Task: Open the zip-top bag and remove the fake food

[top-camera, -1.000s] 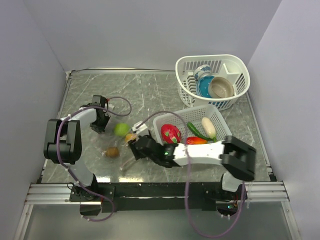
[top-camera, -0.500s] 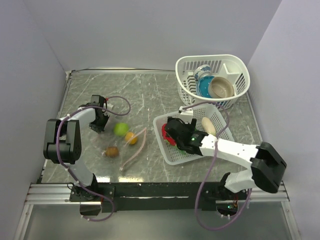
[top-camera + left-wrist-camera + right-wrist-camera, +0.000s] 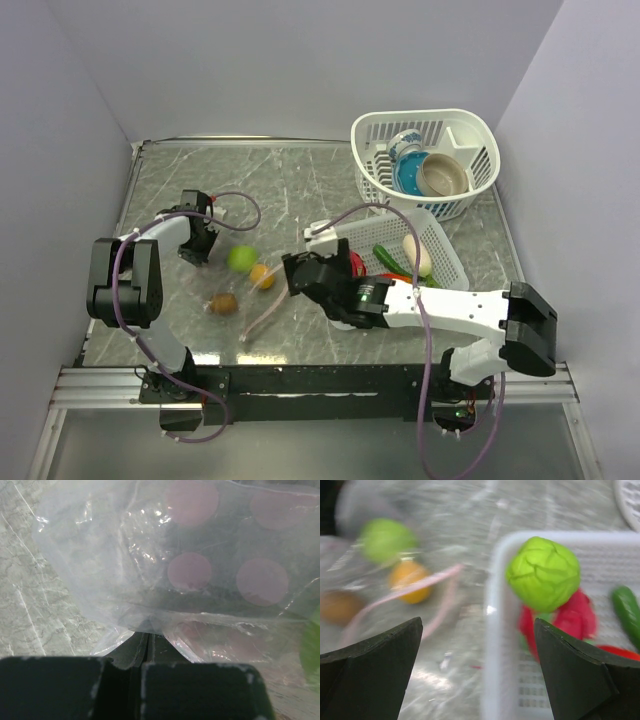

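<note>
The clear zip-top bag (image 3: pixel 235 285) lies at the table's left, and its pink zip strip (image 3: pixel 272 298) curls at its right side. Inside are a green ball (image 3: pixel 240 259), an orange (image 3: pixel 262 274) and a brown kiwi piece (image 3: pixel 224 303). My left gripper (image 3: pixel 198 242) is shut on the bag's far corner, and the plastic (image 3: pixel 165 565) runs out from the closed jaws. My right gripper (image 3: pixel 302 272) is open and empty over the rectangular basket's left rim (image 3: pixel 492 630). A green ball (image 3: pixel 543 572), a red piece (image 3: pixel 577 620), a green vegetable (image 3: pixel 388 258) and a cream oblong (image 3: pixel 417 252) lie in that basket.
A round white basket (image 3: pixel 470 130) at the back right holds a blue-patterned cup (image 3: pixel 405 150) and a tan bowl (image 3: pixel 443 175). Grey walls close in the table on three sides. The right arm lies across the rectangular basket's (image 3: pixel 450 262) near side.
My right gripper swung from the bag's mouth over to the rectangular basket, then back left to the basket's left rim. The basket shifted a little. The left gripper has kept its hold.
</note>
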`<state>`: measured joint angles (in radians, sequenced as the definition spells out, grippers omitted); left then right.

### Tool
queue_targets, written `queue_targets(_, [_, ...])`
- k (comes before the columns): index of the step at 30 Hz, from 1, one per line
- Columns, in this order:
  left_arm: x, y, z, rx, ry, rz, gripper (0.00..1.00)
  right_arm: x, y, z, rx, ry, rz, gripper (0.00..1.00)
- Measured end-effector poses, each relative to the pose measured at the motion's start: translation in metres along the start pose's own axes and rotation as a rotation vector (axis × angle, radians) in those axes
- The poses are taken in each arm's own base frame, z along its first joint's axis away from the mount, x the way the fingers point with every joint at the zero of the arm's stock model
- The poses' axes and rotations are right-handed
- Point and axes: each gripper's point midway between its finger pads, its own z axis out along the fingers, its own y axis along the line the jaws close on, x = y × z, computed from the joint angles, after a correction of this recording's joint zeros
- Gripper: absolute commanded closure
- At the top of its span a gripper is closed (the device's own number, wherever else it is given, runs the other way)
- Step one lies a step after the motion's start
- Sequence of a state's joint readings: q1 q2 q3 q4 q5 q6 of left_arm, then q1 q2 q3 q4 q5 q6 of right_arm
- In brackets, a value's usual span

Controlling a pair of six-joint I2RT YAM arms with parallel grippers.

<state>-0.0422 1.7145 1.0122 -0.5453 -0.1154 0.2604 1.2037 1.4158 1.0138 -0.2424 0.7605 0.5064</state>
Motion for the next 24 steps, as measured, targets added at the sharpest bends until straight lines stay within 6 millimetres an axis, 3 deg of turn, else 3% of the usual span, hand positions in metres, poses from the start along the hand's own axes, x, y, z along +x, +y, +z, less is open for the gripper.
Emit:
queue_targets(4, [0.000, 0.000, 0.000, 0.000, 0.000, 0.000, 0.99, -0.006, 0.043, -0.010, -0.174, -0.024, -0.031, 0.04])
queue_targets(8, [0.000, 0.000, 0.000, 0.000, 0.000, 0.000, 0.99, 0.012, 0.073, -0.001, -0.266, 0.002, -0.066, 0.08])
queue_targets(13, [0.000, 0.000, 0.000, 0.000, 0.000, 0.000, 0.99, 0.065, 0.086, 0.021, -0.282, 0.108, -0.163, 0.10])
queue_targets(19, [0.000, 0.000, 0.000, 0.000, 0.000, 0.000, 0.99, 0.061, 0.095, 0.021, -0.319, 0.093, -0.162, 0.09])
queue_targets(22, [0.000, 0.000, 0.000, 0.002, 0.002, 0.000, 0.99, 0.049, 0.108, 0.023, -0.346, 0.075, -0.159, 0.24])
queue_targets(24, [0.000, 0.000, -0.001, 0.005, 0.002, -0.001, 0.99, 0.042, 0.122, 0.027, -0.368, 0.058, -0.155, 0.40])
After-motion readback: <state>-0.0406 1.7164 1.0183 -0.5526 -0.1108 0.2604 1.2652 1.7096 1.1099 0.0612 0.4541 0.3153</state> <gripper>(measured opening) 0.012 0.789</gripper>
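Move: The orange in the open bag lies about 13 cm to the right hand's left, 4 cm ahead and 14 below. The green apple sits some 4 cm farther out and 4 cm left of the orange; the potato about 22 cm left of the hand and 2 cm back. The basket's middle is roughly 15 cm right and 7 ahead. From the left hand, the orange lies some 14 cm right, 3 cm back, at about its height. The orange in the bag is approached by the empty right hand, which sweeps about 12 cm left from beside the basket, drawing back slightly. The hand dips some 7 cm below its start, then climbs a couple of centimetres, turning about 20 degrees counter-clockwise; the wide-open fingers begin narrowing late. The left hand stays put, keeping its pinch on the bag. ##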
